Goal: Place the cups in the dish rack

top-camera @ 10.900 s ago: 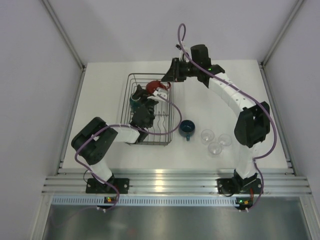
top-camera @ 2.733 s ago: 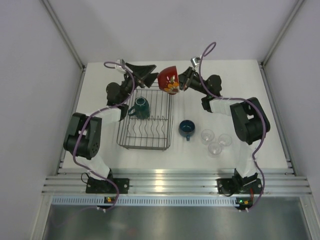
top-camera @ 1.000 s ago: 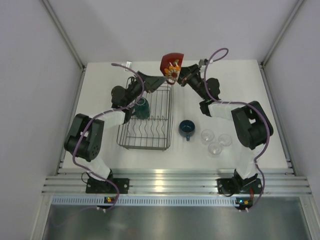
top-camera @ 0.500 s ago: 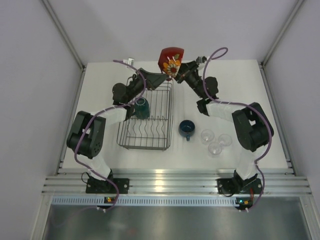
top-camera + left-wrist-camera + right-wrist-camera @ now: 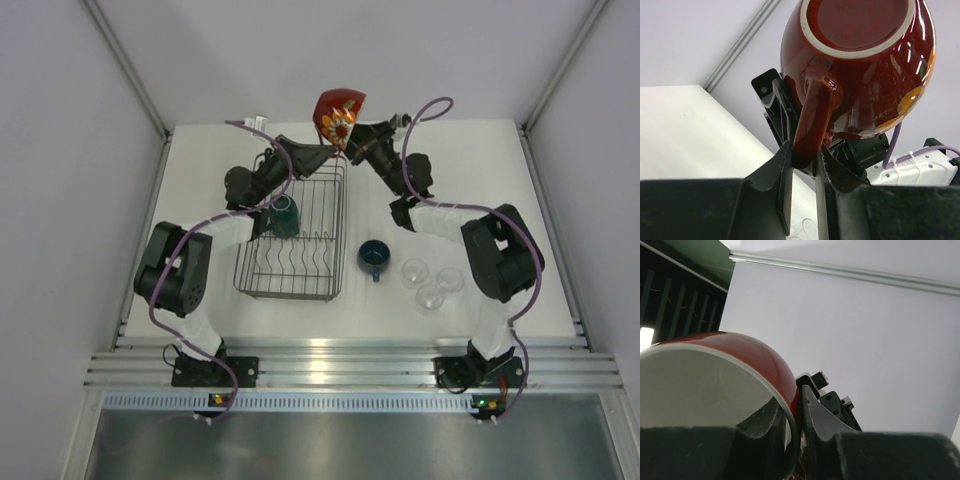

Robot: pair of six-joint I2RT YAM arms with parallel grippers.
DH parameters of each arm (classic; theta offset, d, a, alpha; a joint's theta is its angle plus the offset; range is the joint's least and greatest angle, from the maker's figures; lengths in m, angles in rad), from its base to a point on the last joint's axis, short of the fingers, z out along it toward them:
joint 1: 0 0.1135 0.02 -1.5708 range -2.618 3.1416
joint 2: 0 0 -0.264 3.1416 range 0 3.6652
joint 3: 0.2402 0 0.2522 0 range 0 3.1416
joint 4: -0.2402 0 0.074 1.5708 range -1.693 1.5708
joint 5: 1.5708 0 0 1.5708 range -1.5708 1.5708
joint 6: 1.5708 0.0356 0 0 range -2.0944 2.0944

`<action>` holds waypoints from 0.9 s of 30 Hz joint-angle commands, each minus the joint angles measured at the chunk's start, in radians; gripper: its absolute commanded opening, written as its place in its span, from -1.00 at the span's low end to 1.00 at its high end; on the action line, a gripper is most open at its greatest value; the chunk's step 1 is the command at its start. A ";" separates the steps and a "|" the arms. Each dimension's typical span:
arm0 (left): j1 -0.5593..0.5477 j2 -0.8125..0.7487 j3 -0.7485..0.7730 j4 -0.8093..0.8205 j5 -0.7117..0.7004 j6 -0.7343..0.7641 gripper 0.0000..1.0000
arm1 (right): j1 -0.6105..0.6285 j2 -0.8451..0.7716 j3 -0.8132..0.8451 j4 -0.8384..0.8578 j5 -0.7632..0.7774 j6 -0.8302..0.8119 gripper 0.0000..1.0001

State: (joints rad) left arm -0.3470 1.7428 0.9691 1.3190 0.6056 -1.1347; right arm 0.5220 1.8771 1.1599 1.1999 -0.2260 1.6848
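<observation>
The big red patterned cup (image 5: 340,115) hangs in the air above the far end of the dish rack (image 5: 300,268), held from both sides. My left gripper (image 5: 327,151) is shut on its handle (image 5: 810,117), with the cup's base (image 5: 857,22) turned toward the left wrist camera. My right gripper (image 5: 795,422) is shut on the rim, one finger inside the white bowl (image 5: 695,390). A teal mug (image 5: 283,215) stands in the rack. On the table right of the rack are the dark-blue cup (image 5: 374,257) and three clear glasses (image 5: 430,282).
The wire rack's row of prongs (image 5: 285,262) lies at its near end. Both arms arch over the far half of the table, and the back wall (image 5: 330,50) stands close behind the raised cup. White side walls (image 5: 60,200) bound the table.
My left gripper has closed on the red cup's handle. The cup, still in the right gripper, has shifted slightly left and tipped.
</observation>
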 commanded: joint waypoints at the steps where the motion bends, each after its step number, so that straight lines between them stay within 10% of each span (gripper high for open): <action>1: 0.002 -0.037 0.026 0.381 -0.052 -0.010 -0.85 | 0.035 -0.013 0.011 0.510 -0.039 0.044 -1.00; 27: 0.069 -0.209 -0.319 0.365 -0.248 0.265 -1.00 | 0.029 0.155 0.035 0.512 -0.203 0.047 -0.99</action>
State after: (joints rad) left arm -0.3267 1.6024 0.6479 1.2510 0.4332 -0.9508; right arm 0.5518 2.0418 1.1538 1.2274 -0.3855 1.7363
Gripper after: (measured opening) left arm 0.251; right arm 0.140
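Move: The red cup is already held in the air by both hands, the left on its handle and the right on its rim. The rack's middle lies some 12 cm to the left of the left hand, about level with it fore and aft and 28 cm below. From the right hand it is about 16 cm left, 1 cm back and 31 cm down. In the rack the teal mug stands about 17 cm left of the right hand, 1 cm back and 28 cm below; the blue mug is 8 cm right, 10 cm back and 32 cm down. After a slow start both arms carry the red cup down together by about 8 cm, easing off at the end, while shifting some 4 cm to the left, in over the rack's right-hand side and towards the teal mug. The left fingers keep their pinch on the handle and the right ones on the rim, as both wrists swing a little counter-clockwise (10 to 15 degrees) and tip slightly downward. ##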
